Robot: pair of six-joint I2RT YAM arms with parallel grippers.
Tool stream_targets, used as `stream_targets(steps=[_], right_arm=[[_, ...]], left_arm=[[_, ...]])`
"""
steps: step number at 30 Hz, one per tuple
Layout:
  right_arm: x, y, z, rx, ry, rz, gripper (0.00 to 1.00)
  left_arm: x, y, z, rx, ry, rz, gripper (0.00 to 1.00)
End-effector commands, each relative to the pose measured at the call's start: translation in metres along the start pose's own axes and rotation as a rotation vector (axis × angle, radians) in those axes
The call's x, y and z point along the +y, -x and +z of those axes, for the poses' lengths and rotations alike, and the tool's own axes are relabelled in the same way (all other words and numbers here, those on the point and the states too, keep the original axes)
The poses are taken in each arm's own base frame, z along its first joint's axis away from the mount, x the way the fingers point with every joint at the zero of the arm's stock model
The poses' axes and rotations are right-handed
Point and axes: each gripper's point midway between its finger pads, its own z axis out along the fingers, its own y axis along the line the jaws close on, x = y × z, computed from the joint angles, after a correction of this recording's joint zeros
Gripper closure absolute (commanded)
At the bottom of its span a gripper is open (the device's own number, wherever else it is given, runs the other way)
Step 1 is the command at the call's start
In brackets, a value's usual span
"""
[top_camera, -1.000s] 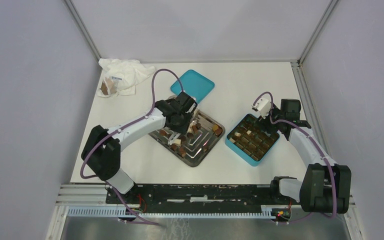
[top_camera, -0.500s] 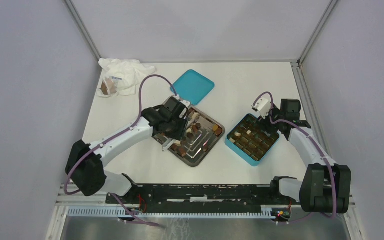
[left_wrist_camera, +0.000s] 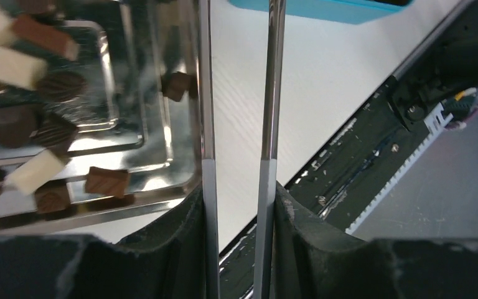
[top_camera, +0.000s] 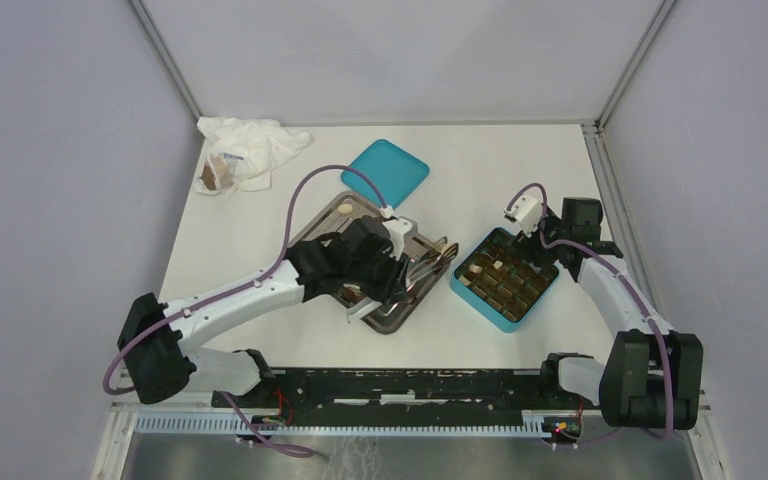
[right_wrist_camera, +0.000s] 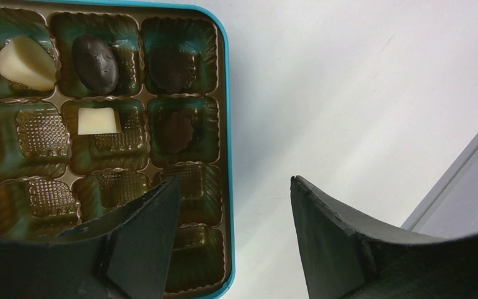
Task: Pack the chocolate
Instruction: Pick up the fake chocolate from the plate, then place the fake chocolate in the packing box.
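My left gripper (top_camera: pixel 405 262) is shut on a pair of long steel tongs (top_camera: pixel 432 260), whose two blades (left_wrist_camera: pixel 271 93) run out past the top of the left wrist view (left_wrist_camera: pixel 236 193). The blades stand slightly apart and their tips are out of view. They reach over the right edge of the steel tray (top_camera: pixel 332 214) toward the teal box (top_camera: pixel 505 282). Chocolate pieces (left_wrist_camera: pixel 43 38), dark, light brown and cream-white, lie in the tray (left_wrist_camera: pixel 162 75). My right gripper (top_camera: pixel 550 232) is open and empty over the box's far right rim (right_wrist_camera: pixel 226 124). Some cells hold chocolates (right_wrist_camera: pixel 96 59).
The teal lid (top_camera: pixel 385 172) lies behind the tray. A white wrinkly plastic bag (top_camera: pixel 250 148) with a brown lump sits at the far left corner. The black rail (left_wrist_camera: pixel 373 124) runs along the table's near edge.
My left arm has turned and moved a little to the right over the tray, so the tongs now point at the teal box. The right arm has not moved.
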Motion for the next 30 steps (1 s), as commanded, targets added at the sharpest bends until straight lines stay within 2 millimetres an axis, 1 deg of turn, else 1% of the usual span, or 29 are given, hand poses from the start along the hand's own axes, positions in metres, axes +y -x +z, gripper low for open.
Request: stream_targets(steps=[1, 4, 5, 9, 12, 16, 19, 23, 30], right_arm=[[-0.016, 0.017, -0.009, -0.054, -0.072, -0.007, 0.29], [-0.018, 0.018, -0.011, -0.059, -0.091, -0.006, 0.27], [-0.019, 0.018, -0.011, -0.058, -0.097, -0.004, 0.27], [-0.022, 0.017, -0.012, -0.056, -0.117, -0.001, 0.26], [-0.023, 0.018, -0.013, -0.058, -0.122, -0.001, 0.25], [-0.023, 0.018, -0.013, -0.059, -0.121, -0.001, 0.25], [-0.022, 0.017, -0.013, -0.057, -0.120, 0.000, 0.25], [-0.022, 0.018, -0.013, -0.058, -0.120, -0.001, 0.25], [-0.022, 0.017, -0.013, -0.058, -0.119, 0.000, 0.25]], left_arm=[[-0.052, 0.023, 0.015, -0.077, -0.119, 0.014, 0.98], [-0.071, 0.022, 0.029, -0.058, -0.139, 0.043, 0.98], [-0.075, 0.022, 0.034, -0.050, -0.137, 0.051, 0.98], [-0.084, 0.020, 0.052, -0.016, -0.113, 0.080, 0.98], [-0.089, 0.021, 0.060, -0.003, -0.103, 0.097, 0.98], [-0.091, 0.022, 0.068, 0.015, -0.085, 0.116, 0.97], [-0.092, 0.021, 0.073, 0.029, -0.077, 0.127, 0.94], [-0.092, 0.019, 0.079, 0.049, -0.069, 0.140, 0.86], [-0.089, 0.018, 0.083, 0.064, -0.046, 0.149, 0.75]])
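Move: The left hand holds the tongs with a cream chocolate in their tips, about 9 cm ahead and 10 cm to the right of it, some 8 cm lower. The teal box's middle lies about 24 cm to its right, 1 cm ahead and 13 cm below; a cream piece already in the box is some 18 cm right, 4 cm ahead. The plate's middle is 5 cm ahead, 6 cm left. From the right hand, the box's middle is 5 cm left, 5 cm back. Rightward, fast at first and then easing off, the left hand carries the tongs and their cream chocolate some 11 cm from the plate to over the teal box, sinking about 4 cm and ending a little farther back. It turns roughly 10 degrees clockwise and keeps its grip on the tongs. The right hand, already open at the box's far right edge, rises about 2 cm. ##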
